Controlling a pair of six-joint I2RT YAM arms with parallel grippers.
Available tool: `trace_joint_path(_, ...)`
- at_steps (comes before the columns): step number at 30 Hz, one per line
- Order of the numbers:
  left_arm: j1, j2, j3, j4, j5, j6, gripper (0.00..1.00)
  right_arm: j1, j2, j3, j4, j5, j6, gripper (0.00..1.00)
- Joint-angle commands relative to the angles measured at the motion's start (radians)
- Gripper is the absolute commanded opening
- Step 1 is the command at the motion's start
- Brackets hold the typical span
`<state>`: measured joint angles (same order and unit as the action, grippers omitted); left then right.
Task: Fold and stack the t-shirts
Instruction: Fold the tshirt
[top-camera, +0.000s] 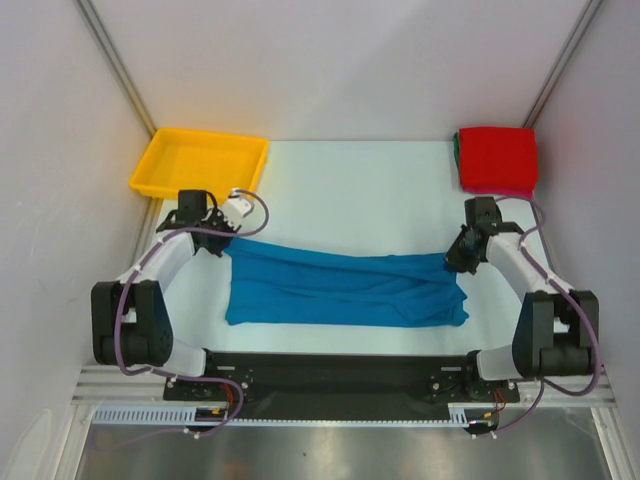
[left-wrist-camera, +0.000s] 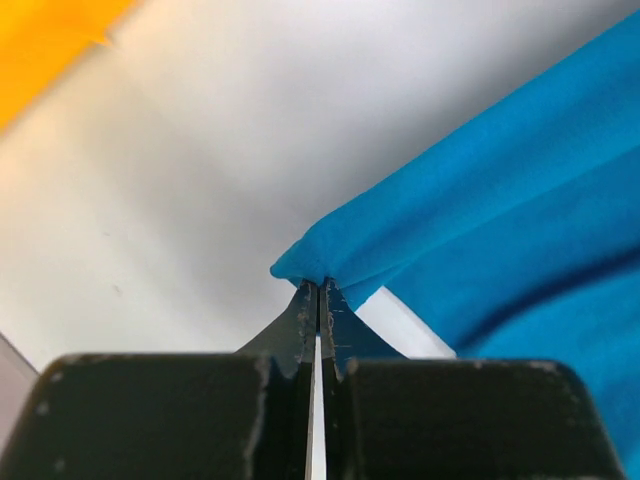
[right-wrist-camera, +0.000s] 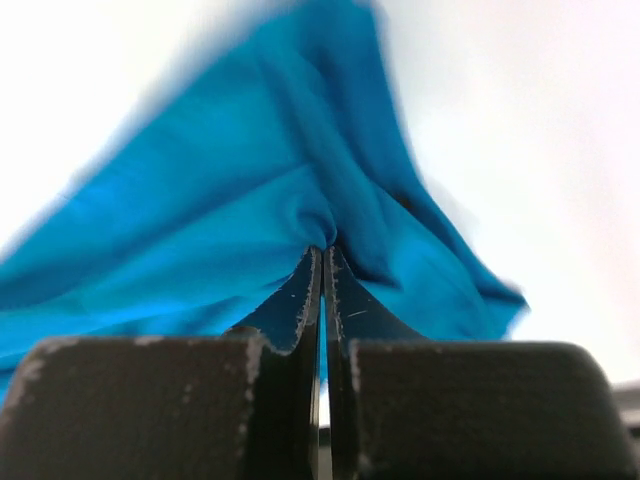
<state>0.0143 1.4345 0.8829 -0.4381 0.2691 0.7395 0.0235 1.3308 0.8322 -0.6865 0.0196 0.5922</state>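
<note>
A bright blue t-shirt (top-camera: 340, 290) lies stretched in a long band across the near middle of the white table. My left gripper (top-camera: 226, 244) is shut on its far left corner, and in the left wrist view the fingertips (left-wrist-camera: 320, 284) pinch a folded blue edge (left-wrist-camera: 330, 250). My right gripper (top-camera: 457, 262) is shut on the shirt's far right corner; the right wrist view has blue cloth (right-wrist-camera: 260, 220) bunched at the gripper's tips (right-wrist-camera: 322, 250). A folded red t-shirt (top-camera: 498, 157) tops a small pile at the back right, with thin green and pink edges under it.
A yellow plastic tray (top-camera: 200, 162) sits at the back left, just beyond my left gripper. Grey walls close in on both sides. The arm bases and a black rail (top-camera: 330, 375) run along the near edge.
</note>
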Motion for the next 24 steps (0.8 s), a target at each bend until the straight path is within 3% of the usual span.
trace_joint_path(1,0.012,0.045,0.100,0.090,-0.008,-0.098,0.00,-0.005,0.100,0.140,0.035,0.010,-0.049,0.00)
trace_joint_path(4,0.012,0.043,0.105,0.084,0.001,-0.097,0.00,-0.005,0.107,0.153,0.019,0.022,-0.051,0.00)
trace_joint_path(13,0.018,-0.003,-0.068,0.015,0.051,0.020,0.00,-0.016,-0.035,-0.114,0.038,0.011,0.029,0.00)
trace_joint_path(17,0.018,-0.008,-0.084,-0.091,0.117,0.066,0.09,-0.066,-0.033,-0.147,0.067,0.006,0.012,0.00)
trace_joint_path(21,0.026,-0.016,-0.021,-0.244,0.177,0.123,0.61,-0.062,-0.016,-0.085,0.002,0.046,-0.038,0.55)
trace_joint_path(24,0.055,-0.049,0.054,-0.329,0.229,0.115,0.64,0.002,-0.085,0.007,-0.073,0.146,-0.069,0.65)
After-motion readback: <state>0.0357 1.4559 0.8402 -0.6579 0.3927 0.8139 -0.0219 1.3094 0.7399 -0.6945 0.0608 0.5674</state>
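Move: Holding the raised far corners of the t-shirt's top layer, the hands have the shirt's middle to lay it over: about 10 cm back, 32 cm right and 5 cm below the left hand; about 5 cm back, 27 cm left and 4 cm below the right. The yellow tray sits some 26 cm ahead and 11 cm left of the left hand. The red pile is roughly 32 cm ahead and 18 cm right of the right hand. Swinging together, still pinching the corners, both hands flick forward and slightly up by about 4 cm, then sweep back and down over the near part of the shirt, some 8 to 10 cm back and 5 to 6 cm down. Near the table the fingers open wide and let go of the cloth; the left drifts farther back, its fingers tipping about 15 degrees steeper, and both start to lift. ##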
